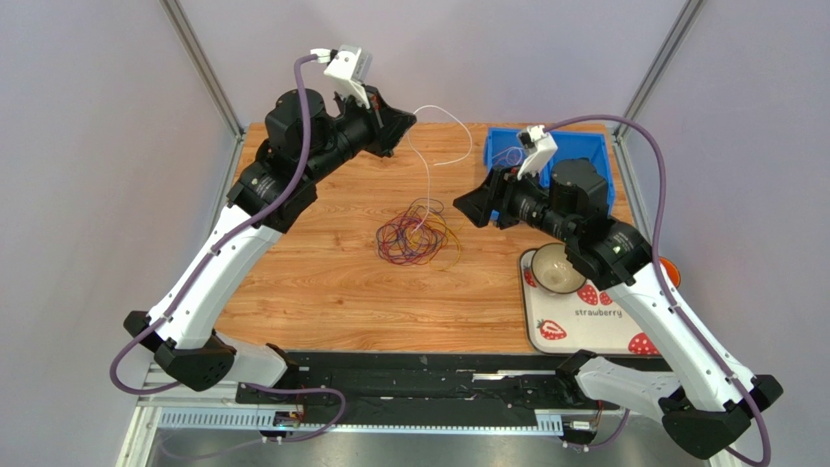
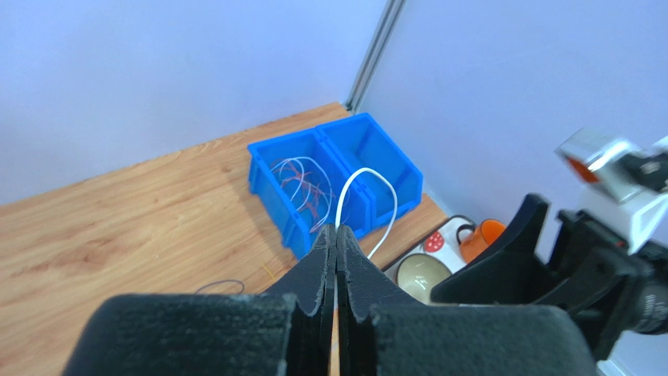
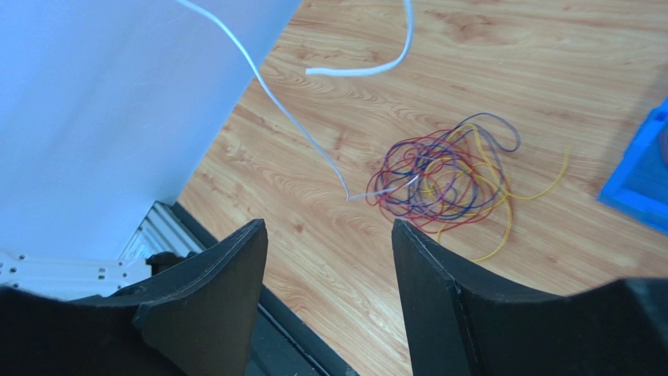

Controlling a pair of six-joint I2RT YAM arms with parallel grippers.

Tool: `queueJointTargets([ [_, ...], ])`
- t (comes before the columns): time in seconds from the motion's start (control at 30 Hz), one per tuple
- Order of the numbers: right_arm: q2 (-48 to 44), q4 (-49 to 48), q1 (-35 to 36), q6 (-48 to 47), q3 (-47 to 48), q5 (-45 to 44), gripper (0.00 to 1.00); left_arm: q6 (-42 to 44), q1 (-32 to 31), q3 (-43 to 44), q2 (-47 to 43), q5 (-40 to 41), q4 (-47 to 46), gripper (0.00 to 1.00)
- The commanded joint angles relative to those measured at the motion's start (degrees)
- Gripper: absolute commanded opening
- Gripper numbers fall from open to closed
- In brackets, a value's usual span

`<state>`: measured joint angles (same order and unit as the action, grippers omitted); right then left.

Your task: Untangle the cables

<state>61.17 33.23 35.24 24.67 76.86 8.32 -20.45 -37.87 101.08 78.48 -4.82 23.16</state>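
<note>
A tangle of thin red, purple, orange and yellow cables (image 1: 419,238) lies on the wooden table's middle, also seen in the right wrist view (image 3: 443,176). One white cable (image 1: 458,122) rises out of it to my left gripper (image 1: 404,122), which is raised over the table's back and shut on it. In the left wrist view the white cable (image 2: 368,174) loops out past the pressed-together tips of that gripper (image 2: 336,231). My right gripper (image 1: 468,207) hovers right of the tangle, open and holding nothing (image 3: 328,227). The white cable (image 3: 274,98) runs slanting above the table.
A blue two-part bin (image 1: 596,146) stands at the back right; its left compartment holds a few thin wires (image 2: 302,184). A strawberry-pattern tray (image 1: 594,326) at the front right carries a bowl (image 1: 557,268) and an orange mug (image 1: 670,272).
</note>
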Motion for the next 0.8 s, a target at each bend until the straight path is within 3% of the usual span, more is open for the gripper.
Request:
queueJointTargets([
  [0.0,-0.96,-9.74,0.26,3.37,-7.59,6.44,0.64,0.41,-2.12,2.63,1.50,0.33,1.01,0.00],
  [0.2,0.70,-18.37,0.96,5.04,-14.27,7.33,0.64,-0.03,-3.09,2.90,1.77,1.21,1.01,0.00],
  [0.37,4.83,-22.07,4.04,4.60,-14.20,4.62,0.63,-0.21,-3.79,2.99,1.77,1.66,0.75,0.00],
  [0.7,9.14,-20.58,7.82,3.20,-11.65,-2.16,0.24,0.41,-4.14,1.32,0.54,2.53,0.75,0.00],
  [0.77,8.88,-19.53,8.35,2.67,-10.94,-4.26,0.24,0.76,-4.06,0.88,-0.16,2.71,0.57,0.00],
])
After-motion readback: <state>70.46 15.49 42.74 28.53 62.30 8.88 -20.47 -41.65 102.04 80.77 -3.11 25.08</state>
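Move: The hanging stretch of white cable that the right hand goes for lies about 9 cm to its left, 4 cm ahead and 10 cm below. The cable's free end dangles roughly 8 cm ahead and 5 cm left at about hand height; the tangle lies some 10 cm ahead, 9 cm left and 34 cm down on the table. From the left hand, which already grips the white cable, that hanging stretch is around 22 cm below, 2 cm back and 1 cm right. Dropping about 10 cm and swinging some 7 cm to its left, the right hand closes in on the white strand below the left gripper, its fingers tipping slightly down and turning left; late on they narrow from well open to about a quarter, without visibly pinching it. The left hand keeps its pinch on the cable, easing some 2.5 cm right and 2 cm down before holding still. ##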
